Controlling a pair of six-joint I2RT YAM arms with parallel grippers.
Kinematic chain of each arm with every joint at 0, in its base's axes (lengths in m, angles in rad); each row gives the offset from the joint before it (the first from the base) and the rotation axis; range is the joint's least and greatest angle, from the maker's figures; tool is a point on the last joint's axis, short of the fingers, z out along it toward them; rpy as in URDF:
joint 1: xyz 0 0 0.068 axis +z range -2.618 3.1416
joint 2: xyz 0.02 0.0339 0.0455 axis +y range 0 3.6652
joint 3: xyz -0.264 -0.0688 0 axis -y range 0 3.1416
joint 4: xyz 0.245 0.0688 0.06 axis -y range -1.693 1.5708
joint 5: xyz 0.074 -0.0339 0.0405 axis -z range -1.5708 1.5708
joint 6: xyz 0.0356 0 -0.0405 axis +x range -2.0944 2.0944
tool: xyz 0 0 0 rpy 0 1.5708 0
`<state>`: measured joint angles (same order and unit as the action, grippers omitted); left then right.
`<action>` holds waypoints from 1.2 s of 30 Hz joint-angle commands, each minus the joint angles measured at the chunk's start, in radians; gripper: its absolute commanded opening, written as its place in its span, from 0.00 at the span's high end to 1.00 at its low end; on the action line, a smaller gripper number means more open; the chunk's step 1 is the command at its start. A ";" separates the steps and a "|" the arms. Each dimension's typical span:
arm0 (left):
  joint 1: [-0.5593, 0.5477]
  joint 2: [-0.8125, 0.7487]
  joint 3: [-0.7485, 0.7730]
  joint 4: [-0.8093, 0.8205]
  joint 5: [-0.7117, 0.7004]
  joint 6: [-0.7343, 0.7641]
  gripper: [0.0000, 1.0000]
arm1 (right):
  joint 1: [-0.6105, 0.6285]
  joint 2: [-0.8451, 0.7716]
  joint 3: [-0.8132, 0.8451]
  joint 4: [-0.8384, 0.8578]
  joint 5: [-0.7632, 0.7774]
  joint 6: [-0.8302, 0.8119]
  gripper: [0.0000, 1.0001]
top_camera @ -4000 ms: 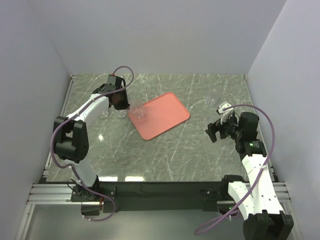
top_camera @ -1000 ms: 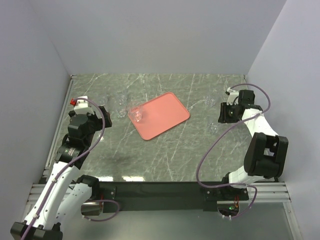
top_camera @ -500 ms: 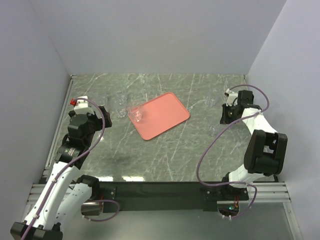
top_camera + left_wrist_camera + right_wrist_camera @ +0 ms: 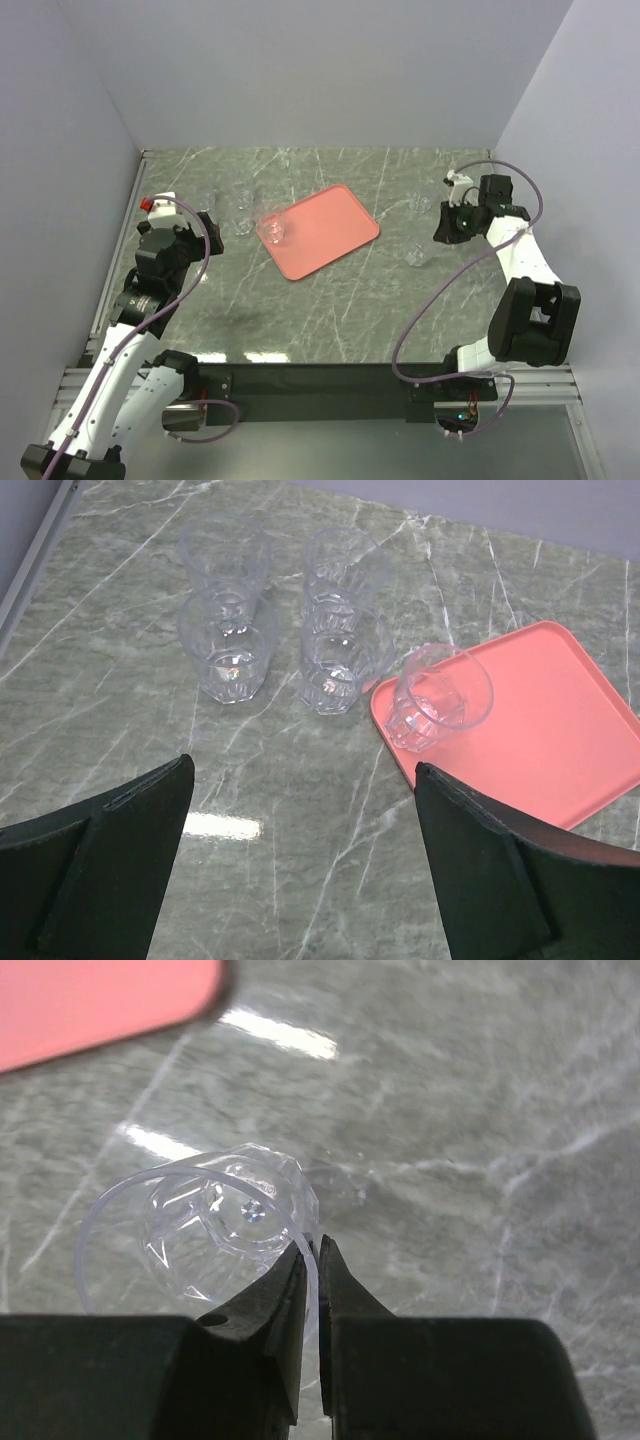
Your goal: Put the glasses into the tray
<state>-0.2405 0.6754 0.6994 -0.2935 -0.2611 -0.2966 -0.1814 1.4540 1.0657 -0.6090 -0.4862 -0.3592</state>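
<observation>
The salmon-pink tray (image 4: 330,228) lies slanted at mid-table, with one clear glass (image 4: 272,229) standing in its left corner. That glass (image 4: 438,698) and the tray (image 4: 545,735) also show in the left wrist view. Several more glasses (image 4: 228,660) stand on the marble left of the tray. My left gripper (image 4: 302,770) hangs open and apart from them, nothing between its fingers. My right gripper (image 4: 312,1245) is shut on the rim of a tilted glass (image 4: 215,1210). In the top view this glass (image 4: 415,255) sits right of the tray, beside the right gripper (image 4: 438,236).
Another glass (image 4: 421,202) stands on the marble behind the right gripper. White walls close in the table on three sides, and a metal rail (image 4: 128,215) runs along its left edge. The left arm (image 4: 160,262) is near the left edge.
The right gripper has closed on the glass's rim and carried it a little left toward the tray. The left arm has opened its gripper and moved up and to the left; the other glasses have not moved.
</observation>
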 commanded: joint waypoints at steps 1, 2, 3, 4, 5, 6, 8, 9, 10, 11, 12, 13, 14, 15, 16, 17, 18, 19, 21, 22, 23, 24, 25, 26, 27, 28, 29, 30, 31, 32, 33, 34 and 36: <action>0.001 -0.014 -0.001 0.048 -0.020 0.016 0.02 | 0.043 -0.029 0.086 -0.037 -0.110 -0.038 0.95; 0.003 -0.014 -0.003 0.048 -0.021 0.016 0.02 | 0.057 -0.026 0.105 -0.043 -0.114 -0.038 0.95; 0.001 -0.013 -0.005 0.050 -0.021 0.017 0.02 | 0.088 -0.015 0.114 -0.044 -0.114 -0.035 0.95; 0.001 -0.013 -0.005 0.051 -0.021 0.017 0.02 | 0.105 -0.011 0.122 -0.044 -0.112 -0.032 0.95; 0.001 -0.010 -0.003 0.050 -0.020 0.019 0.02 | 0.121 -0.007 0.140 -0.046 -0.106 -0.029 0.95; 0.001 -0.007 -0.003 0.051 -0.018 0.019 0.02 | 0.140 0.002 0.148 -0.040 -0.101 -0.024 0.95; 0.001 -0.002 -0.001 0.047 -0.021 0.019 0.02 | 0.206 0.023 0.178 -0.037 -0.098 -0.009 0.95; 0.001 0.000 -0.001 0.048 -0.023 0.019 0.02 | 0.226 0.034 0.192 -0.037 -0.098 -0.003 0.95; 0.001 0.001 -0.001 0.048 -0.023 0.019 0.02 | 0.265 0.045 0.207 -0.035 -0.101 0.011 0.95; 0.001 0.003 -0.003 0.048 -0.024 0.020 0.02 | 0.285 0.071 0.239 -0.043 -0.103 0.017 0.95; 0.001 0.004 -0.001 0.048 -0.026 0.020 0.02 | 0.304 0.087 0.258 -0.046 -0.106 0.020 0.95; 0.001 0.004 -0.003 0.048 -0.027 0.020 0.02 | 0.342 0.103 0.276 -0.051 -0.106 0.028 0.95; 0.001 0.006 -0.003 0.048 -0.027 0.020 0.02 | 0.361 0.139 0.318 -0.063 -0.103 0.031 0.95; 0.001 0.007 -0.005 0.048 -0.029 0.022 0.02 | 0.381 0.161 0.341 -0.067 -0.098 0.032 0.95; 0.001 0.009 -0.002 0.047 -0.032 0.022 0.02 | 0.396 0.181 0.362 -0.072 -0.097 0.042 0.94; 0.001 0.010 -0.003 0.048 -0.032 0.022 0.02 | 0.425 0.221 0.405 -0.077 -0.097 0.046 0.94; 0.001 0.015 -0.003 0.050 -0.032 0.022 0.02 | 0.436 0.242 0.427 -0.080 -0.091 0.058 0.94; 0.001 0.013 -0.005 0.050 -0.033 0.024 0.02 | 0.447 0.264 0.447 -0.081 -0.086 0.066 0.94; 0.001 0.023 -0.003 0.047 -0.035 0.024 0.02 | 0.477 0.322 0.502 -0.069 -0.075 0.095 0.94; 0.001 0.024 -0.003 0.048 -0.036 0.024 0.03 | 0.488 0.342 0.522 -0.067 -0.056 0.103 0.94; 0.003 0.027 -0.001 0.050 -0.036 0.024 0.03 | 0.506 0.379 0.555 -0.061 -0.042 0.112 0.94; 0.003 0.030 -0.003 0.050 -0.036 0.024 0.03 | 0.519 0.397 0.572 -0.055 -0.026 0.129 0.94; 0.003 0.032 -0.003 0.048 -0.038 0.024 0.03 | 0.528 0.414 0.589 -0.051 0.000 0.137 0.94; 0.003 0.033 -0.003 0.050 -0.040 0.025 0.03 | 0.536 0.446 0.623 -0.041 0.009 0.146 0.94; 0.003 0.036 -0.005 0.051 -0.041 0.025 0.03 | 0.552 0.463 0.643 -0.037 0.017 0.163 0.94; 0.001 0.039 -0.003 0.053 -0.041 0.025 0.03 | 0.559 0.480 0.663 -0.032 0.029 0.172 0.94; 0.003 0.044 -0.005 0.053 -0.043 0.027 0.03 | 0.568 0.514 0.707 -0.029 0.050 0.183 0.94; 0.003 0.047 -0.003 0.051 -0.043 0.027 0.03 | 0.576 0.534 0.730 -0.029 0.067 0.199 0.94; 0.003 0.050 -0.003 0.048 -0.043 0.027 0.03 | 0.591 0.552 0.755 -0.031 0.081 0.210 0.94; 0.003 0.055 -0.003 0.050 -0.043 0.027 0.03 | 0.597 0.587 0.801 -0.035 0.099 0.216 0.94; 0.003 0.056 -0.003 0.050 -0.041 0.027 0.03 | 0.602 0.603 0.819 -0.034 0.109 0.230 0.94; 0.003 0.058 -0.001 0.051 -0.041 0.027 0.03 | 0.615 0.617 0.835 -0.028 0.118 0.236 0.94; 0.003 0.061 -0.005 0.053 -0.040 0.027 0.03 | 0.631 0.655 0.876 -0.009 0.148 0.250 0.94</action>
<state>-0.2405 0.7364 0.6941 -0.2886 -0.2878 -0.2890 0.4225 2.0884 1.8568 -0.6632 -0.3931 -0.1627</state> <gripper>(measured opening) 0.976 0.113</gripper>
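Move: My right hand already holds a glass by its rim, clear of the table. The middle of the tray it is bound for lies about 29 cm to the left, 8 cm ahead and 12 cm below. The glass already on the tray is 41 cm left and 7 cm ahead; another glass stands 16 cm ahead and 2 cm left. From my left hand, the tray's middle is roughly 27 cm right, 13 cm ahead and 24 cm below. With the glass still pinched by its rim, I sweep my right hand some 26 cm left, rising about 5 cm on the way, then press on forward, 11 cm in all, while sinking most of that height again over the tray. My wrist swings about 25 degrees counter-clockwise; my fingers stay shut. My empty, open left hand sinks nearly 2 cm. ##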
